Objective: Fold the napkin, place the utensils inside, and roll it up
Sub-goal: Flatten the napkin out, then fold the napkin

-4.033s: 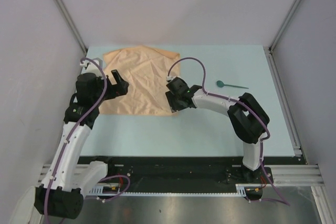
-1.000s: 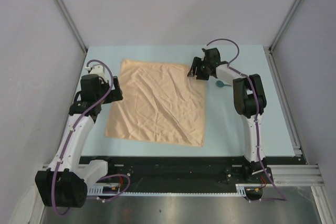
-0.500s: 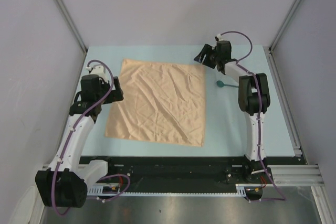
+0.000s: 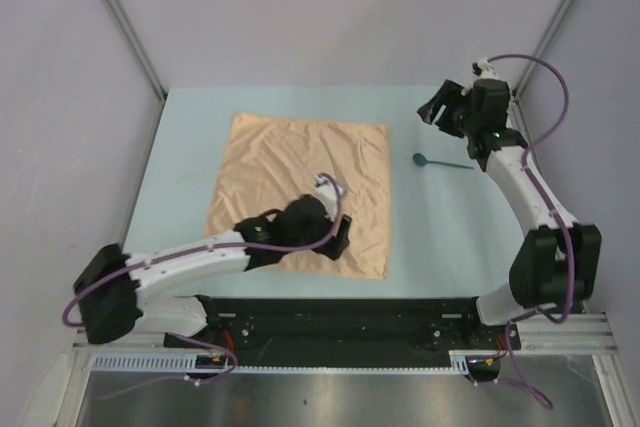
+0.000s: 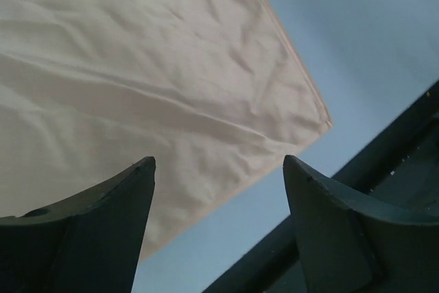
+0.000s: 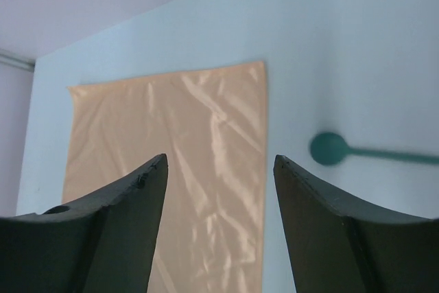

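Note:
The peach-orange napkin (image 4: 300, 182) lies spread flat on the pale blue table, a little creased. My left arm reaches across its near part, and my left gripper (image 4: 342, 242) hovers open over its near right corner. In the left wrist view that corner of the napkin (image 5: 137, 66) lies between and beyond the empty fingers of the left gripper (image 5: 219, 162). The teal spoon (image 4: 440, 161) lies right of the napkin. My right gripper (image 4: 432, 113) is raised at the back right, open and empty. The right wrist view looks down past the right gripper (image 6: 219, 159) at the napkin (image 6: 185, 142) and the spoon (image 6: 330, 149).
A black rail (image 4: 350, 312) runs along the table's near edge, close to the left gripper, and shows as the rail (image 5: 391, 162) in the left wrist view. Grey walls and metal posts (image 4: 545, 37) close in the back and sides.
The left arm swung from the napkin's left edge across to its near right corner. The right arm pulled back and up, away from the far right corner. The napkin, bunched earlier, now lies flat.

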`<control>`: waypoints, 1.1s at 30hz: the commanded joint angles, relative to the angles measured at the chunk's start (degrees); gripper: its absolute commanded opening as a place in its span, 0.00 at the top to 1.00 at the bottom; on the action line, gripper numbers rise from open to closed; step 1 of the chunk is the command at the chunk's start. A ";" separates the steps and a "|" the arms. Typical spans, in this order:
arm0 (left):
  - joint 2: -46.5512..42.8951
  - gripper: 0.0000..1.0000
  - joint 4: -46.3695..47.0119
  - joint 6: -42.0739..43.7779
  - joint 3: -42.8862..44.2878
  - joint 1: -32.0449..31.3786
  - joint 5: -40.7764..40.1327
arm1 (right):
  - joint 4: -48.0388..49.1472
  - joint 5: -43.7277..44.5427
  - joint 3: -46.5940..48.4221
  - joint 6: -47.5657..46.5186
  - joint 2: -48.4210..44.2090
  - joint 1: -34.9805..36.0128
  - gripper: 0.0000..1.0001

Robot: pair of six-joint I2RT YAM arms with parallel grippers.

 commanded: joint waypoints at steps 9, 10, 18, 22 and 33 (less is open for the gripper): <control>26.73 0.39 10.52 -8.47 10.43 -18.06 -3.94 | -15.87 6.39 -15.50 -3.01 -26.61 -10.44 0.28; 27.26 0.40 12.01 -8.99 10.86 -18.15 -3.49 | -16.32 6.65 -15.67 -3.36 -27.31 -10.70 0.28; 32.45 0.42 13.25 -9.61 14.29 -18.94 -3.75 | -16.06 4.37 -17.43 -3.10 -26.96 -11.32 0.28; 33.51 0.47 13.52 -8.91 15.69 -19.03 -3.40 | -15.80 4.11 -18.05 -3.10 -27.05 -11.32 0.28; 37.02 0.59 10.09 -10.58 18.07 -20.70 -4.79 | -15.80 3.58 -18.49 -3.10 -26.87 -11.41 0.28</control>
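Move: The napkin's near-right corner lies about 6 cm back, 15 cm to the right and 13 cm below the left hand. The near table edge runs some 4 cm behind that corner. From the left hand, the napkin's middle is about 14 cm ahead and 4 cm left, the green spoon roughly 22 cm ahead and 29 cm right, both on the table. From the right hand the corner is about 32 cm back, 13 cm left and 24 cm down. Bring the left gripper right, down and back towards the napkin's near-right corner: a quick diagonal drop, then a slow slide on to the right, some 15 cm rightward and 10 cm down in all, narrowing the fingers to about half and turning the wrist slightly clockwise. Meanwhile draw the open right gripper back and right, away from the napkin's far-right corner, then hold it there. ##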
